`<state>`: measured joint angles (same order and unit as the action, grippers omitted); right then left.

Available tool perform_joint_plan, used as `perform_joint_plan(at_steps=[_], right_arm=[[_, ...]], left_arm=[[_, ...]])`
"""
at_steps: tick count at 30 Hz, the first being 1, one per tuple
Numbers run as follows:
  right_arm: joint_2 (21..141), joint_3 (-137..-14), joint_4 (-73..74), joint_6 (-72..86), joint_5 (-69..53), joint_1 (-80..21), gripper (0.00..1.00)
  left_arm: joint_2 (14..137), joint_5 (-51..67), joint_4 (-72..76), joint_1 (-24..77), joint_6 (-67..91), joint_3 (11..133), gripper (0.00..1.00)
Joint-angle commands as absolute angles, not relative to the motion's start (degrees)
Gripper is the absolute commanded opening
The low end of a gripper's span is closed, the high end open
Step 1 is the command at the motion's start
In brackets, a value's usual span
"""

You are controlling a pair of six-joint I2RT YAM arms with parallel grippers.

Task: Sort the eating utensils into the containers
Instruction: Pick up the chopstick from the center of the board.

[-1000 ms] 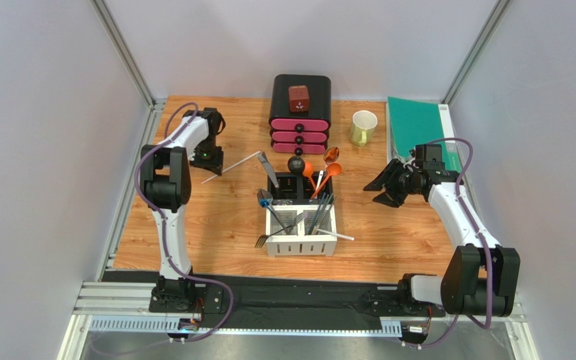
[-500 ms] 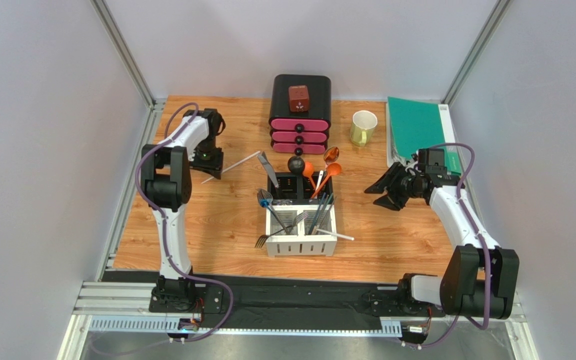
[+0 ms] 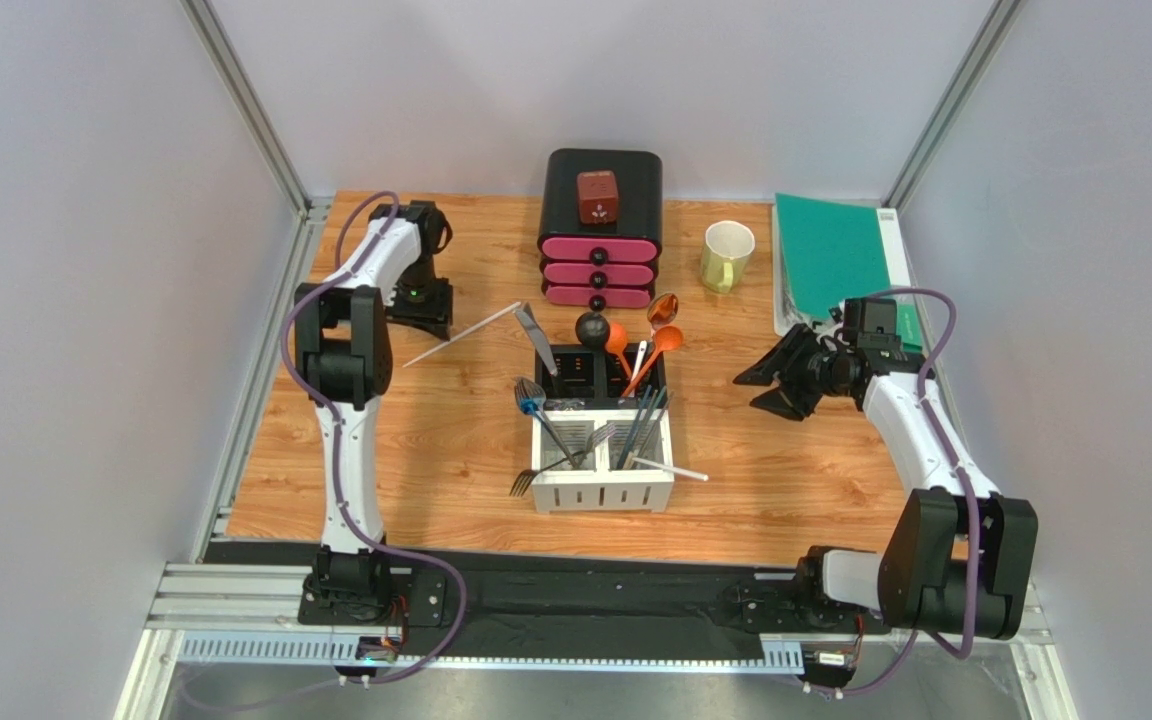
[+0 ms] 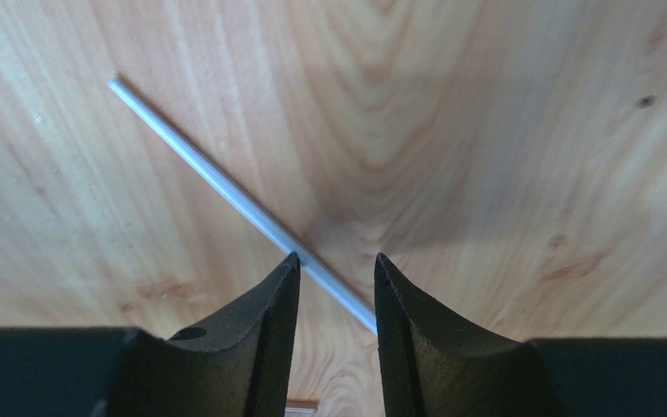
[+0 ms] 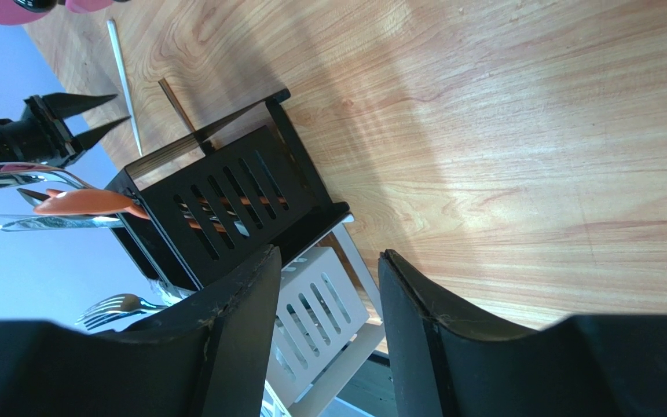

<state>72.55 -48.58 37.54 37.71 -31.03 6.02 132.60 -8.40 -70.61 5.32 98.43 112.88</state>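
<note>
A thin silver stick lies flat on the wooden table, left of the caddy. My left gripper hovers right over it, open, and the stick runs slantwise under the gap between the fingertips. The containers, a square caddy of white and black compartments, hold forks, a knife, orange spoons and a black spoon. My right gripper is open with nothing in it, right of the caddy and pointing towards it. Its wrist view shows the black slotted compartment and the stick.
A black-and-pink drawer box with a red cube on top stands behind the caddy. To its right are a pale green mug and a green mat. Grey walls close in the table on both sides.
The left jaws have spread wider over the stick, which has stayed on the table. The left arm has shifted slightly towards the back. The right gripper has hardly moved.
</note>
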Motion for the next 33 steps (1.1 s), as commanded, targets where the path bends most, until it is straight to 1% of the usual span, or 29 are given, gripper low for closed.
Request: perform_joint_plan(at_steps=[1,4,12,24,27,28,30,31,33], right_arm=[[72.42,-48.16,35.16,37.70,-32.43,6.94,0.51],[72.68,-47.90,34.72,38.05,-32.61,7.21,0.51],[73.39,-47.81,34.10,37.97,-33.57,8.26,0.51],[74.09,-47.20,33.31,37.53,-35.42,10.72,0.51],[74.27,-47.28,33.31,37.44,-35.77,10.90,0.50],[74.27,-47.29,33.22,37.53,-35.95,10.99,0.51],[74.36,-47.37,33.14,37.53,-35.95,11.07,0.51],[74.44,-47.37,33.13,37.53,-36.03,11.07,0.51],[74.44,-47.37,33.05,37.53,-36.12,11.16,0.51]], left_arm=[[132.28,-7.21,-74.27,4.92,97.12,114.09,0.43],[131.92,-7.65,-74.00,4.83,97.21,113.11,0.42],[136.05,-6.24,-79.18,5.01,94.40,118.56,0.40],[138.51,-6.33,-82.44,5.98,91.06,120.59,0.36],[139.13,-5.63,-83.23,6.06,90.44,121.29,0.33],[139.22,-5.54,-83.23,6.15,89.92,121.38,0.27],[139.04,-5.80,-83.41,6.24,89.65,121.38,0.25],[138.87,-5.97,-83.32,6.24,89.04,121.12,0.22],[138.52,-5.89,-83.23,6.24,88.51,120.68,0.20]])
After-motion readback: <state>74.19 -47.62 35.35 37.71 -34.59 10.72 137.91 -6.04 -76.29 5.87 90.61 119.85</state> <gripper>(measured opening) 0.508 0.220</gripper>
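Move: The left hand hovers low beside the chopstick, whose middle lies about 3 cm to its right, level with it fore and aft and some 2 cm below. The black container stands roughly 25 cm right and 8 cm back. The knife leaning up from it has its blade about 14 cm right, level fore and aft; the drawer box is about 25 cm right and 12 cm ahead. From the right hand the chopstick lies some 46 cm left, 15 cm ahead and 11 cm below. Easing rightward, down and a little back, about 1 cm each way, the left hand settles onto the chopstick just left of its middle. It turns some 10 degrees clockwise while the fingers, one on the far side and one on the near side, close to about half their gap, most of it near the end, bringing the tips in on the stick. ##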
